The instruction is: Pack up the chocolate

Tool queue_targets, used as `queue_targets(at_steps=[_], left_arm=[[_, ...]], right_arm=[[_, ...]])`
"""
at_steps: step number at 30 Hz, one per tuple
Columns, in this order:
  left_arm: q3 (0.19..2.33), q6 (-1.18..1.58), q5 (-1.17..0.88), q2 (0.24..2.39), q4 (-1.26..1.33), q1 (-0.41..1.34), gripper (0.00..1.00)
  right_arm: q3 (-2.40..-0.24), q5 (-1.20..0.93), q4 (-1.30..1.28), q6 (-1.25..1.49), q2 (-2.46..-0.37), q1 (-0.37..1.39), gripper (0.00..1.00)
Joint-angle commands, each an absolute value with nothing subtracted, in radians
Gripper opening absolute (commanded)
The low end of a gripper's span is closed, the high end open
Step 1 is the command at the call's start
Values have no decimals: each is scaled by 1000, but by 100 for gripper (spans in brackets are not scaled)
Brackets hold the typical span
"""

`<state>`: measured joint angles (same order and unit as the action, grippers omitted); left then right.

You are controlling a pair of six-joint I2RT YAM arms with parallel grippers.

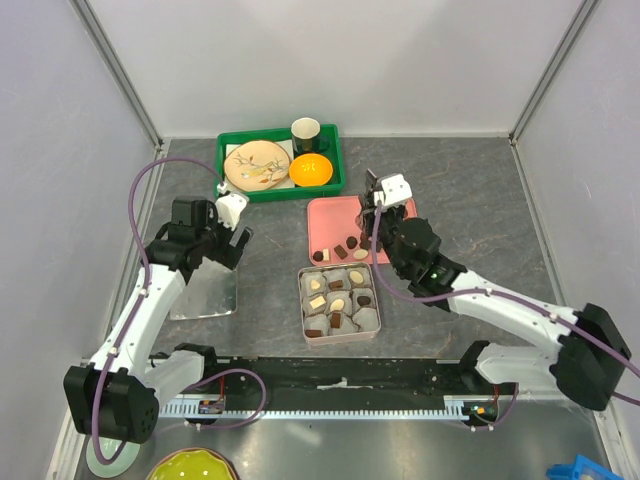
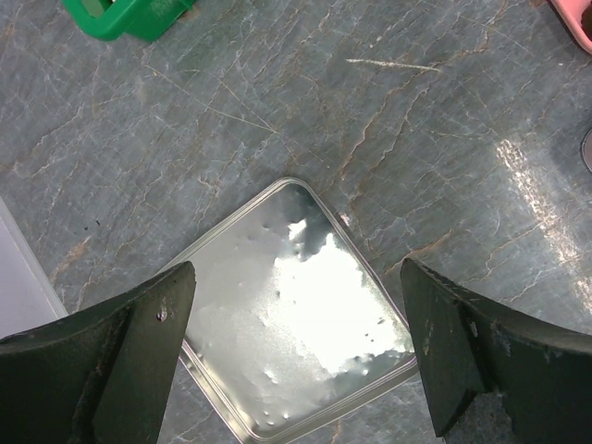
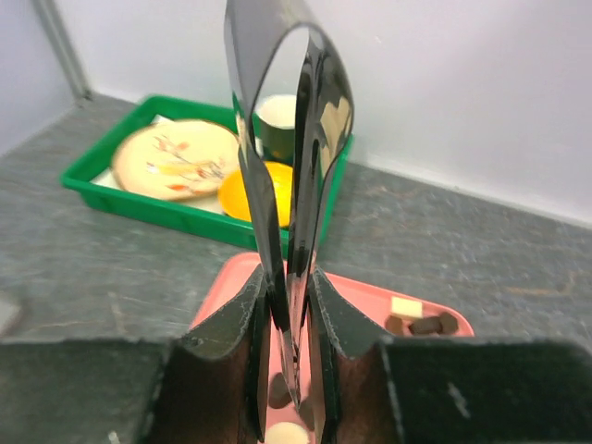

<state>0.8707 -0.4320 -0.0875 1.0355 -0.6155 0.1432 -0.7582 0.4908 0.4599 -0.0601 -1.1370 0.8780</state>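
Loose chocolate (image 1: 343, 249) pieces, dark and cream, lie at the near end of a pink tray (image 1: 340, 215). More chocolate sits in grey paper cups in the square tin (image 1: 303, 300) just in front of it. My right gripper (image 1: 378, 205) hovers over the pink tray (image 3: 370, 287), shut on shiny silver metal tongs (image 3: 289, 139) whose tips point down at pieces below (image 3: 282, 388). Other chocolate (image 3: 421, 324) lies on the tray's right corner. My left gripper (image 1: 232, 235) hangs open above the tin's lid (image 1: 205, 290), nothing between its fingers (image 2: 171, 305).
A green tray (image 1: 232, 140) at the back holds a patterned plate (image 1: 257, 165), an orange bowl (image 1: 311, 170) and a dark cup (image 1: 306, 132). The silver lid (image 2: 296, 324) lies flat on the grey stone-pattern table. A yellow-green bowl (image 1: 190, 467) sits at the near edge.
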Motion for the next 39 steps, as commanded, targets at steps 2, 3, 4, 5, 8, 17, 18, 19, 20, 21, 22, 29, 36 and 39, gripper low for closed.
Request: queue_targets(at_steps=[2, 3, 4, 5, 8, 17, 18, 19, 20, 21, 22, 29, 36, 39], left_arm=[[893, -451, -98, 1022, -606, 141, 99], [893, -451, -101, 1025, -606, 141, 99], [893, -451, -101, 1025, -604, 141, 99], [891, -453, -100, 1023, -606, 141, 99], [888, -457, -100, 1020, -603, 141, 99], [873, -465, -91, 1025, -595, 141, 99], [873, -466, -95, 1025, -592, 141, 99], [874, -466, -91, 1026, -592, 141, 99], [876, -465, -91, 1028, -592, 141, 99], [877, -465, -91, 1031, -592, 141, 99], [877, -465, -91, 1032, -592, 141, 99], [877, -465, -84, 1037, -591, 141, 99], [877, -465, -84, 1034, -591, 141, 99], [874, -468, -83, 1032, -591, 141, 99]], right_arm=[[-801, 476, 627, -49, -1285, 787, 5], [-805, 472, 653, -45, -1307, 778, 5], [-808, 471, 664, -34, -1346, 760, 6], [-811, 468, 672, -31, -1365, 752, 7], [-822, 457, 707, -18, -1430, 720, 7], [-838, 410, 758, 28, -1528, 664, 28], [-835, 403, 764, 34, -1531, 660, 30], [-834, 402, 767, 35, -1539, 657, 30], [-833, 402, 770, 37, -1542, 657, 32], [-831, 399, 775, 38, -1545, 654, 33], [-830, 397, 776, 38, -1546, 653, 34], [-821, 379, 775, 49, -1549, 647, 48], [-810, 379, 781, 60, -1563, 640, 49], [-807, 379, 787, 60, -1571, 634, 49]])
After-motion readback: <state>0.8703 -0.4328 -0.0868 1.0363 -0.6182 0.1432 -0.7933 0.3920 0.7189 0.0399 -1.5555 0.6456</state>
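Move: The dark oval chocolate in the pink tray lies about 6 cm ahead of the right hand, roughly straight in line and some 26 cm below; the hand holds squeezed tongs hanging tips-down. A round dark chocolate sits 3 cm left of it and 1 cm nearer, a cream oval 4 cm nearer. The chocolate box's middle is about 10 cm back and 6 cm left of the hand. From the left hand the oval chocolate is about 8 cm ahead, 29 cm right. Towards the dark oval chocolate the right hand brings the still-held tongs, going forward and down together, about 10 cm each way, tipping down and turning clockwise a little, fast at first, then easing. As it slows over the pink tray the fingers open partway, letting the tong tips spread around the chocolate's place while keeping hold of the tongs. ##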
